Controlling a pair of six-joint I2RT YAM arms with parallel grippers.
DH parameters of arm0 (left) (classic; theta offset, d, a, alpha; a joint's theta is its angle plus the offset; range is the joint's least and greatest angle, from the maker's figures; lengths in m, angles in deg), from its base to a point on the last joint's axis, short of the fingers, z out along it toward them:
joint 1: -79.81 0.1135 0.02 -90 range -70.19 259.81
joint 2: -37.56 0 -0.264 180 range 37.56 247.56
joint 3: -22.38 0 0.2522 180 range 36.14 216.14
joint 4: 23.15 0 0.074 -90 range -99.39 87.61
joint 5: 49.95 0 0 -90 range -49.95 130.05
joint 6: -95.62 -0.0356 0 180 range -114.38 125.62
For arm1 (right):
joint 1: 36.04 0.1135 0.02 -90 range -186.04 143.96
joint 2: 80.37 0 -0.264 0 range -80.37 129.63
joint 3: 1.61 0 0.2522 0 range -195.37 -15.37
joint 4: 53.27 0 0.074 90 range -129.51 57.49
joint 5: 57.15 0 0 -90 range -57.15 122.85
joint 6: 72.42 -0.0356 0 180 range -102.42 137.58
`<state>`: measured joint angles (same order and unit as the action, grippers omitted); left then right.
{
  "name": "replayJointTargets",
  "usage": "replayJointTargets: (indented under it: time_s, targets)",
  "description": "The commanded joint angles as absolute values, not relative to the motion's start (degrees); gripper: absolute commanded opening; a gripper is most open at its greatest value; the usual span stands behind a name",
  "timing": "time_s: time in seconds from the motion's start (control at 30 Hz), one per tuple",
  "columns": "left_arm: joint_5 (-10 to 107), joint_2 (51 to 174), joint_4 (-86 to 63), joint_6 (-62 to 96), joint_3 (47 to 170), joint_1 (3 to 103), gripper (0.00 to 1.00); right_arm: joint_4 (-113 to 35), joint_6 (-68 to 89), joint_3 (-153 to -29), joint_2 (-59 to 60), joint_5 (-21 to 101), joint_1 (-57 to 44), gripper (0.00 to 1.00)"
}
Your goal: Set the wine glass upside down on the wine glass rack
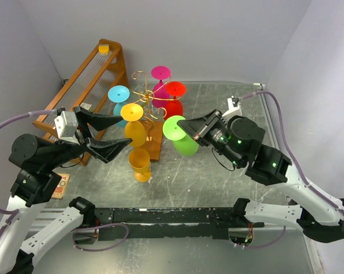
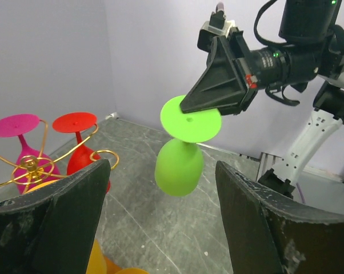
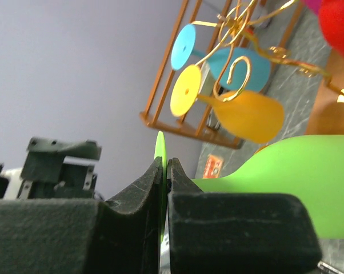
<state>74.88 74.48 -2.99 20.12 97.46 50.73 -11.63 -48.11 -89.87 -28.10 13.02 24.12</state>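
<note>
A green wine glass [image 1: 183, 141] hangs upside down in the air, foot disc on top, bowl below. My right gripper [image 1: 186, 125] is shut on the rim of that foot disc [image 3: 160, 149]; the bowl [image 3: 292, 171] juts out past the fingers. The wine glass rack [image 1: 144, 97], a gold wire tree on a small wooden base, stands just left of the glass and carries several coloured glasses. My left gripper [image 1: 126, 131] is open beside the rack, holding nothing. In the left wrist view the green wine glass [image 2: 178, 165] hangs beyond my open left gripper [image 2: 162, 165], apart from both fingers.
Pink [image 1: 160, 74], red [image 1: 173, 103], blue [image 1: 119, 94] and yellow [image 1: 134, 128] glasses hang on the rack. An orange glass [image 1: 140, 164] sits at the rack's near end. A slanted orange wooden shelf rack [image 1: 86, 85] stands at the back left. A small card [image 1: 60, 185] lies near the left arm.
</note>
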Motion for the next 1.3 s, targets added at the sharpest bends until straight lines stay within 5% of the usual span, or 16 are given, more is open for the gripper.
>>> replayJointTargets:
  time_s: [0.0,0.6,1.27]
  targets:
    - [70.35,73.39,-2.28,19.81,97.1,50.45,0.85,-17.27,-45.6,-89.84,-24.13,3.78,24.32,0.0]
    - [74.68,72.09,-2.39,19.38,97.12,50.51,0.85,-31.53,-52.27,-83.77,-16.47,-10.66,24.26,0.0]
    - [76.66,70.49,-1.45,19.26,97.97,50.49,0.86,-37.07,-56.56,-83.61,-10.65,-9.26,23.3,0.0]
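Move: The green wine glass is already upside down in the right hand, pinched by its foot. The empty front-right loop of the gold rack lies about 10 cm ahead of this hand, 5 cm left and 6 cm below. The hanging red glass is some 17 cm ahead, 3 cm left and 8 cm lower; the hanging yellow glass about 8 cm ahead, 13 cm left and also 8 cm lower. From the left hand the loop is about 8 cm ahead, 9 cm to its right and 6 cm below. Forward first and foremost, about 10 cm, with some 4 cm each of left and down, the right hand carries the inverted green glass towards the empty loop between the red and yellow glasses, quick at first and then easing. Its wrist turns clockwise by roughly 20 degrees, the shut fingers keep the foot pinched, and the stem comes up against the loop. The open left hand backs off a couple of centimetres. ##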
